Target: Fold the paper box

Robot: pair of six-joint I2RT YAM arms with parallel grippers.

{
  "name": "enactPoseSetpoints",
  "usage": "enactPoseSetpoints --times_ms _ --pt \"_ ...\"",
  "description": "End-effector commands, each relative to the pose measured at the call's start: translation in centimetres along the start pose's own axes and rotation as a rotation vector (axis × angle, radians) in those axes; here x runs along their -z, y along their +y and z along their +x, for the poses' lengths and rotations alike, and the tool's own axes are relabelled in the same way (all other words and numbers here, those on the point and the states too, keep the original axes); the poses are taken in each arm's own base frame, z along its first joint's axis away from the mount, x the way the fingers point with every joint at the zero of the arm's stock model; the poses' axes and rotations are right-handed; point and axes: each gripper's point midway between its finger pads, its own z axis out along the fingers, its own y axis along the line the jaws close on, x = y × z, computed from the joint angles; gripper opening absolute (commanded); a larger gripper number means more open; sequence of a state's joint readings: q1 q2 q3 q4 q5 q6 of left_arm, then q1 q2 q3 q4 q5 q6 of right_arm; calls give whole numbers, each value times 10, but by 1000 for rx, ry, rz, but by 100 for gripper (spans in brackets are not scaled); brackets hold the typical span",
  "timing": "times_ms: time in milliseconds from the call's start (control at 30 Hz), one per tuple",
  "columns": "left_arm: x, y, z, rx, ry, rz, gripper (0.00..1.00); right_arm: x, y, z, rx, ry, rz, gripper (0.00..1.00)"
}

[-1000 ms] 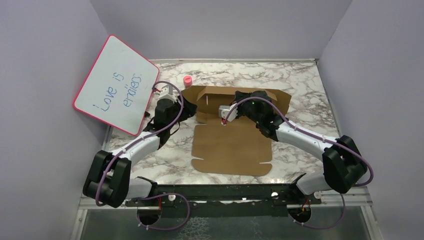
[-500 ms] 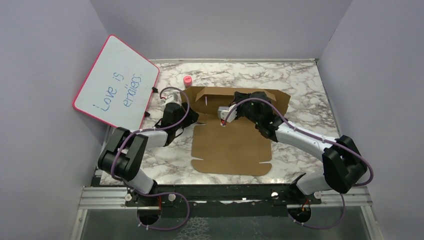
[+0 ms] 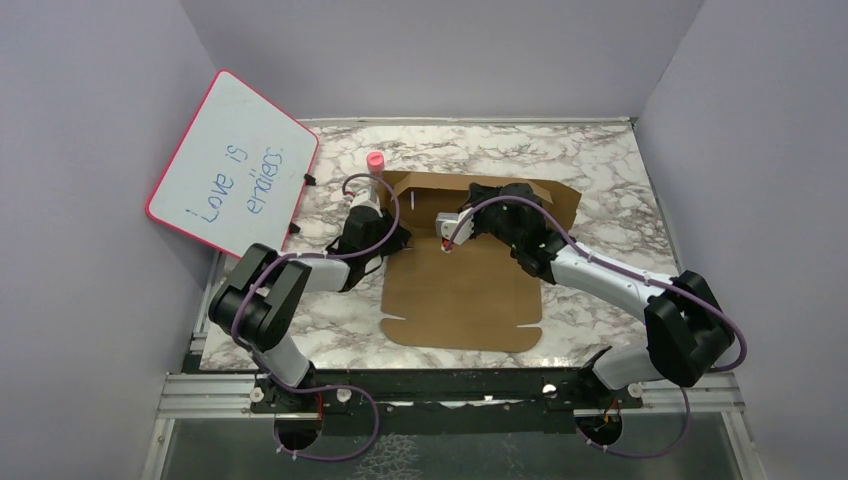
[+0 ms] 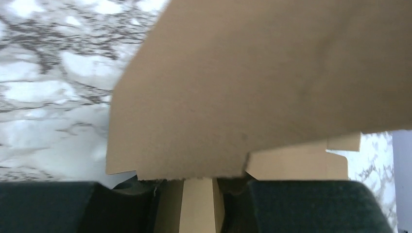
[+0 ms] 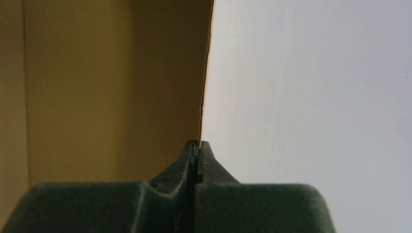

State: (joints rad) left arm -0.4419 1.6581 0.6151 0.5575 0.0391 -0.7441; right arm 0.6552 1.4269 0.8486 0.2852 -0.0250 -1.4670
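The paper box is a brown cardboard sheet lying on the marble table, with its rear part folded up. My left gripper reaches in low at the sheet's left edge. In the left wrist view a broad flap hangs over the left gripper and hides its fingertips; a cardboard strip fills the narrow gap between the fingers. My right gripper sits over the raised rear part. In the right wrist view the right gripper is shut on the thin edge of a standing cardboard panel.
A pink-framed whiteboard leans against the left wall. A small pink-capped object stands just behind the box's rear left corner. Pale walls enclose the marble table on three sides.
My left arm swung right, from beside the whiteboard to the box's left edge, and its jaws narrowed onto the cardboard. The right arm stayed put, and the box's left side flap was pushed inward.
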Motion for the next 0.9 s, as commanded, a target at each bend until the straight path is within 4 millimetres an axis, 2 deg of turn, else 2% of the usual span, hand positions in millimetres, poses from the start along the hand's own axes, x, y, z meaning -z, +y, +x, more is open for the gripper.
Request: enactPoseSetpoints --times_ms 0,200,367,667,767,867 --pt "7 -43 -23 -113 -94 104 26 3 2 -4 10 -4 5 1" --pt "1 -46 -12 -180 -90 87 27 3 3 -5 14 -4 0 1" --pt "3 -49 -9 -219 -86 98 35 1 11 -4 21 3 -14 1" --pt "51 -55 -64 -145 -222 148 47 3 6 -5 22 1 -1 1" --pt "64 -56 -73 -140 -246 143 51 3 6 -5 19 -1 -2 1" --pt "76 -48 -84 -138 -284 88 52 3 7 -4 17 1 -3 1"
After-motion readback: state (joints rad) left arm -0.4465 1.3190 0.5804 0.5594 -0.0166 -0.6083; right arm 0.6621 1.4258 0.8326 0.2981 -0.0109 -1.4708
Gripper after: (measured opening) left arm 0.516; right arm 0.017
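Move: Beside the left fingers stands the box's left side flap, its middle about 3 cm ahead, 3 cm left and 7 cm above that hand, its lower edge across the fingertips. The pink-lidded jar is some 11 cm ahead and 6 cm left, about 4 cm up; the near floor panel lies about 10 cm back, 10 cm right and slightly below. From the right hand, pinching the top flap, the left side flap is some 14 cm left, 1 cm ahead and 9 cm below. Swinging right about 3 cm, low at the left side flap's bottom edge, the left hand carries on its inward push, creeping up slightly. Its fingers then open to about half while it climbs clear, veering back left and ending some 12 cm above its start with the fingers tilted up about 20 degrees. The right hand stays, still pinching the top flap's edge. ##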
